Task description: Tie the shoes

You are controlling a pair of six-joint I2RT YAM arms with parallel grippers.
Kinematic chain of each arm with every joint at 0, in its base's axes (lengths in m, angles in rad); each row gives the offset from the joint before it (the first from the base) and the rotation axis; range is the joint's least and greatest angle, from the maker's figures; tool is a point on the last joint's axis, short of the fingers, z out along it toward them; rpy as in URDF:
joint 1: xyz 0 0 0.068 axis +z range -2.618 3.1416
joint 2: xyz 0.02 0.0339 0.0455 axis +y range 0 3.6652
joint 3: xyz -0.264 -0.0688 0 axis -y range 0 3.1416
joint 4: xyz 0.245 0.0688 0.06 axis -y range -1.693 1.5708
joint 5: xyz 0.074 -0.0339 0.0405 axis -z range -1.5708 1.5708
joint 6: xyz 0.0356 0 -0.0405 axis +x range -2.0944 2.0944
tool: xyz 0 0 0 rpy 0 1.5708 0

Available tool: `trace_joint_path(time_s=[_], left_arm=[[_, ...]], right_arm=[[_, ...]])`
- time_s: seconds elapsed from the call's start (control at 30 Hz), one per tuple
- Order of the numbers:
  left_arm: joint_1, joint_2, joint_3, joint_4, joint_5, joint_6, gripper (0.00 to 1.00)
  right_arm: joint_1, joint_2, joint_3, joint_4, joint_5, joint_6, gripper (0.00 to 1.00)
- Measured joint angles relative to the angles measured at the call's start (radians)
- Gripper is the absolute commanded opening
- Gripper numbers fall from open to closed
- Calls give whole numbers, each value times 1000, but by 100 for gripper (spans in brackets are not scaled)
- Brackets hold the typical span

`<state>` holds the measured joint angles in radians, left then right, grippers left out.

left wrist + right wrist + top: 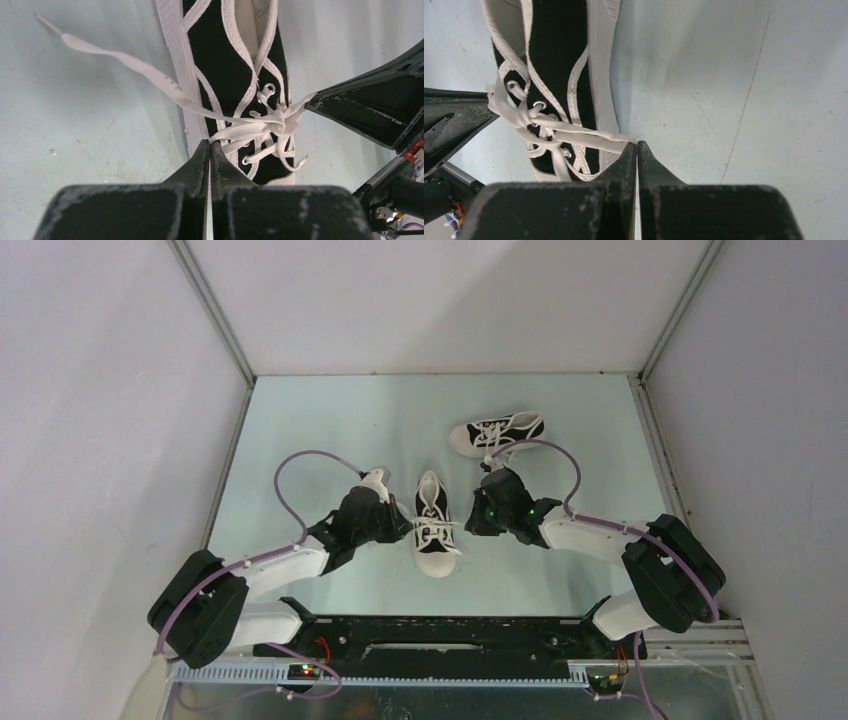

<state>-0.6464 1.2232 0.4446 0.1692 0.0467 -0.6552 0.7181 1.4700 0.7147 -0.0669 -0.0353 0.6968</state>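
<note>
One of the shoes (432, 502), black with a white toe cap, lies mid-table with its toe toward the arm bases. My left gripper (407, 527) is just left of it and my right gripper (468, 523) just right. In the left wrist view the left gripper (209, 146) is shut on a white lace loop running from the knot (281, 122) over the eyelets. In the right wrist view the right gripper (637, 146) is shut on the lace strand coming from the knot (524, 118). A loose lace end (115, 56) trails on the table. The other shoe (497, 433) lies on its sole farther back.
Pale green table (330, 420) with white walls on three sides. Purple cables arc over both arms. The black base rail (440, 635) runs along the near edge.
</note>
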Motion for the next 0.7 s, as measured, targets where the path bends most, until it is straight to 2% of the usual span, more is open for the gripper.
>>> trace_joint_path(time_s=[0.13, 0.27, 0.47, 0.7], left_arm=[[2, 22, -2, 16, 6, 0, 0], [4, 37, -2, 49, 34, 0, 0], [5, 38, 10, 63, 71, 19, 0], [6, 38, 63, 56, 82, 56, 0]], right_arm=[[-5, 0, 0, -16, 11, 1, 2], [-4, 0, 0, -15, -10, -33, 20], [0, -52, -8, -24, -67, -171, 34], [3, -169, -9, -50, -96, -376, 37]])
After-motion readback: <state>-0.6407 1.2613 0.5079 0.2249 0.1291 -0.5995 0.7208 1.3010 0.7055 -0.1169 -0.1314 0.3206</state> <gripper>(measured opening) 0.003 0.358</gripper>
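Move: The bow's knot lies about 4 cm to the right and 1 cm ahead of the left gripper, roughly level with it. From the right gripper the knot is some 6 cm to the left and 2 cm ahead, also near its height. The toe cap lies about 6 cm back and 6 cm left of the right gripper, a little lower. The shoe opening stands some 9 cm ahead and 7 cm left of it. Open the right gripper about a third and let go of its bow loop, then lift it some 4 cm clear of the table, easing back about 1 cm, while turning it roughly 20 degrees counter-clockwise and tipping the fingers up. Keep the left gripper shut on its loop; after a slight dip, raise it about 2.5 cm while easing it 2 cm right towards the knot. ##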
